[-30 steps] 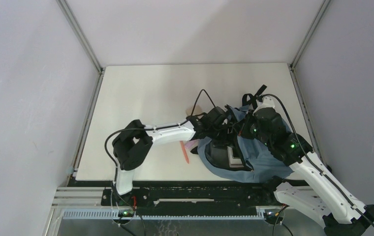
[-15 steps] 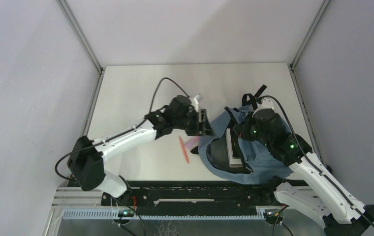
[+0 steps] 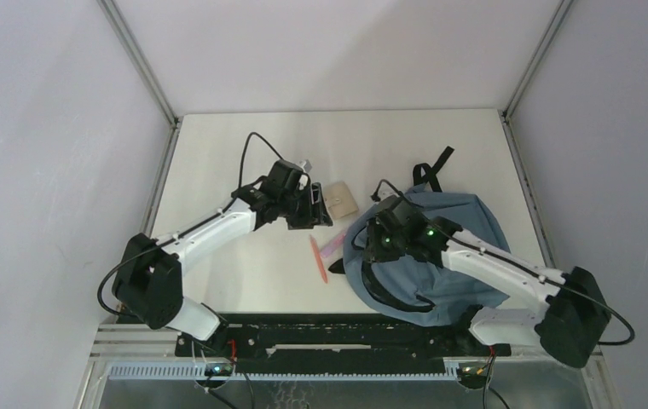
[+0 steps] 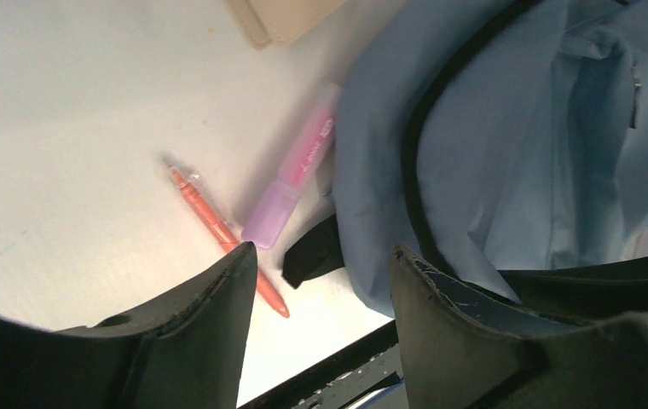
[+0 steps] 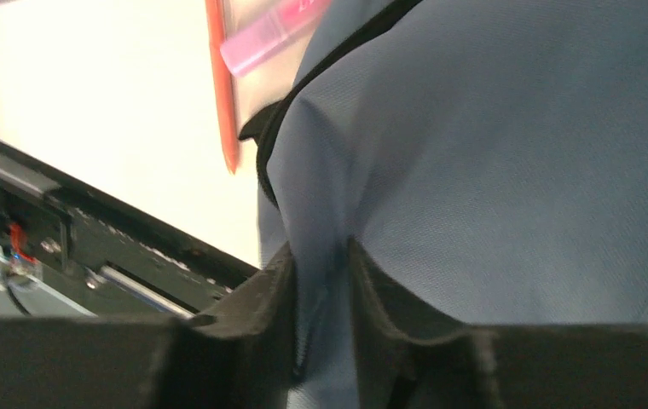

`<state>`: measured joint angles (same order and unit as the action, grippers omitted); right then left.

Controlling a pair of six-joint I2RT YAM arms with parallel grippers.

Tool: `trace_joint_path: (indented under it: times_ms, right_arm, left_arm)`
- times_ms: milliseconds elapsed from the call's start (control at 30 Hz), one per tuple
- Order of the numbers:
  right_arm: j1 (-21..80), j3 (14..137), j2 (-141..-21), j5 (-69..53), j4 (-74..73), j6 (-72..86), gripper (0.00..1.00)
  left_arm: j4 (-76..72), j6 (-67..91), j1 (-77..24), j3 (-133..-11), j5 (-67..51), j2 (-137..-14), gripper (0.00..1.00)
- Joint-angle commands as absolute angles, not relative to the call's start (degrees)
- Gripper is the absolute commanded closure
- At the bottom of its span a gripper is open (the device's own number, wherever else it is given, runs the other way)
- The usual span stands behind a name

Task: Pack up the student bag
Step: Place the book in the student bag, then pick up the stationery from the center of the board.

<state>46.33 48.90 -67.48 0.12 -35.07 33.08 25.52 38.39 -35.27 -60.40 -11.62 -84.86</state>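
The student bag point(image 3: 465, 230), dusty blue with black trim, lies flat at the right of the table; it also fills the right half of the left wrist view point(image 4: 517, 128) and most of the right wrist view point(image 5: 491, 128). My right gripper point(image 3: 370, 247) sits on the bag's left front edge, its jaws point(image 5: 321, 247) just opening on a fold of the blue fabric. My left gripper point(image 3: 321, 209) hangs open and empty point(image 4: 322, 251) left of the bag. A red pen point(image 3: 320, 260) point(image 4: 218, 226) and a pink highlighter point(image 3: 332, 248) point(image 4: 295, 175) lie on the table against the bag's left edge.
A tan flat pouch or booklet point(image 3: 340, 199) lies just right of my left gripper, behind the pen. The bag's black strap point(image 3: 436, 166) points toward the back. The table's near edge and black rail point(image 5: 133, 247) run close under the bag.
My left arm pulled out of the bag and swung back-left to the tan item. The right arm moved from the bag's back to its left front edge. The bag's mouth dropped flat.
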Motion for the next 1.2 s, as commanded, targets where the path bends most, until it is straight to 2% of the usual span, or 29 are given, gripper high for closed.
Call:
trace_joint_path:
  times_ms: [0, 200, 400, 633, 833, 1000, 1167]
  right_arm:
    - [47.53, 48.96, -71.06, -4.69, -32.15, 30.12, 0.57]
    - [47.9, 49.02, -75.15, -4.67, -35.18, 27.11, 0.4]
    - [47.99, 52.17, -73.64, -6.6, -38.94, 24.47, 0.33]
    - [47.51, 60.44, -63.9, -0.04, -46.19, 23.21, 0.26]
    - [42.57, 59.51, -55.15, -0.11, -43.92, 26.1, 0.23]
    - [36.82, 57.46, -51.05, 6.54, -45.09, 28.82, 0.23]
    - [31.53, 55.32, -47.99, 3.12, -43.92, 30.06, 0.23]
  left_arm:
    - [28.84, 35.12, -34.06, -61.28, -7.59, -85.01, 0.38]
    - [30.04, 35.14, -32.77, -62.51, -7.19, -84.59, 0.39]
    - [29.0, 35.95, -32.76, -62.88, -10.7, -84.34, 0.39]
    - [28.54, 36.02, -33.49, -63.8, -9.51, -84.59, 0.39]
    - [31.73, 34.79, -36.61, -66.35, -5.0, -86.75, 0.38]
    - [35.29, 33.9, -40.86, -69.14, 2.37, -88.21, 0.34]
    - [37.43, 29.05, -44.66, -72.46, 5.96, -91.32, 0.35]
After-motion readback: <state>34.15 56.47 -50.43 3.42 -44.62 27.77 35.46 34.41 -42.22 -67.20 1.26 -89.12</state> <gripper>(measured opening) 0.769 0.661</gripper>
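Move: The student bag's middle lies about 12 cm to the right of the right hand, level with it and some 7 cm below; the bag's left rim is right at its fingers. The highlighter is about 11 cm to this hand's left and 3 cm ahead, the pen 14 cm left and level, both 11 cm down. From the left hand the bag is about 25 cm right, 8 cm back and 8 cm lower. The right hand opens wide, dipping about 4 cm, then climbs 14 cm and swings right over the bag. ##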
